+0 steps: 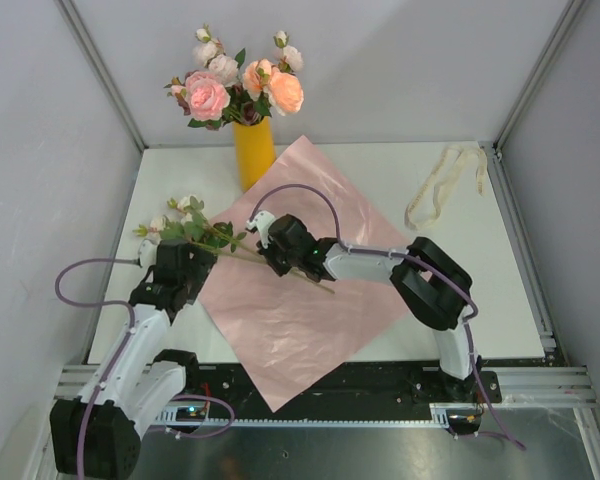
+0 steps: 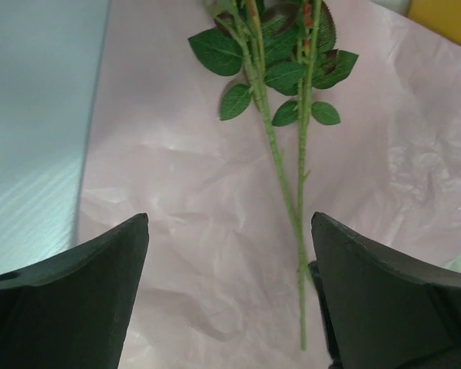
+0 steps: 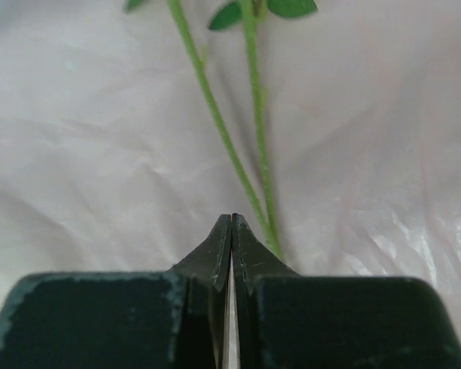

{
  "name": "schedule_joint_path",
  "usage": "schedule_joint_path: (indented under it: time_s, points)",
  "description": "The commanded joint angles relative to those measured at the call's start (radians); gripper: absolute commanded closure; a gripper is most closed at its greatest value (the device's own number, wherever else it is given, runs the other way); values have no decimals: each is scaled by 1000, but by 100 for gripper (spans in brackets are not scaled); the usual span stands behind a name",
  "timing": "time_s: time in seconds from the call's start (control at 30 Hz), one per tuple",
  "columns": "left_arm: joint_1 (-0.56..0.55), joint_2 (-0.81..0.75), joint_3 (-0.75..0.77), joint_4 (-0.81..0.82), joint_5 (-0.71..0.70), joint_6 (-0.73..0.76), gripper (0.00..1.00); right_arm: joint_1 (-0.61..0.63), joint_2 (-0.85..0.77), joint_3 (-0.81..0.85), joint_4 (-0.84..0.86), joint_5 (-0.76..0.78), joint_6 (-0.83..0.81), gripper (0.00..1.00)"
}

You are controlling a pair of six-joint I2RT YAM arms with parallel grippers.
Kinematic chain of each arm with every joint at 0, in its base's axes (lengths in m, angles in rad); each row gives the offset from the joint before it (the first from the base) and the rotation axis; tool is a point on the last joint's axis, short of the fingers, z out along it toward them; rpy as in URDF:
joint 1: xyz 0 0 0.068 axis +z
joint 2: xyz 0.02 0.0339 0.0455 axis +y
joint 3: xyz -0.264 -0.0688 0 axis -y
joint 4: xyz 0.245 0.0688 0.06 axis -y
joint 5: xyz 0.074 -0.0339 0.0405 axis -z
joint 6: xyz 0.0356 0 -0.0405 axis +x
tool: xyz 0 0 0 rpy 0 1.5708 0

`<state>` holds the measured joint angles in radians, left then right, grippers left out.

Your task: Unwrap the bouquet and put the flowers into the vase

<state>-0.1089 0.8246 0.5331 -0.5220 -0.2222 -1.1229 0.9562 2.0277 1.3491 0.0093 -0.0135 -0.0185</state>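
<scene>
The yellow-orange vase [image 1: 254, 152] stands at the back with several pink, peach and cream flowers [image 1: 230, 90] in it. The bouquet is unwrapped. Two more flowers [image 1: 195, 230] lie on the spread pink paper [image 1: 300, 300], heads to the left. My left gripper [image 2: 230, 219] is open above them, and their green stems [image 2: 280, 154] run close to its right finger [image 2: 384, 292]. My right gripper [image 3: 232, 217] is shut with nothing between its tips. The stems [image 3: 230, 146] pass just right of its tip. From above, it [image 1: 265, 247] sits over the middle of the stems.
The cream ribbon [image 1: 440, 185] lies loose at the back right of the white table [image 1: 480, 290]. Grey walls close in on three sides. The paper's near corner hangs over the table's front edge.
</scene>
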Motion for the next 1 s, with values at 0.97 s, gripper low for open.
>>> schedule_joint_path:
  time_s: [0.97]
  points:
    - [40,51,-138,212,26,-207,13,9,160,271,-171,-34,-64,74]
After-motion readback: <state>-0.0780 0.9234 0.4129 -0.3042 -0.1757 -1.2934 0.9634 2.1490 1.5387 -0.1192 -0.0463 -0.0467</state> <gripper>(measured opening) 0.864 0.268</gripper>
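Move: Just beneath the right fingertips two flower stems cross on the pink paper, roughly 1 cm ahead, 2 cm to the left and 3 cm down. From this hand, their leaves lie about 6 cm ahead and 11 cm left, the white roses some 14 cm ahead and 18 cm left, and the yellow vase about 20 cm ahead and 1 cm left. From the left hand the crossing is about 5 cm ahead, 11 cm right and 7 cm below. Lifting shut and empty, the right hand rises about 5 cm while easing back and left, then reverses forward and down over the stem crossing, fingers parting to about a quarter, ending slightly lower and some 2 cm left of its start. The left hand, still wide open, reaches 4 cm forward, then sinks 3.5 cm while drawing halfway back and rolling its left side down slightly. ##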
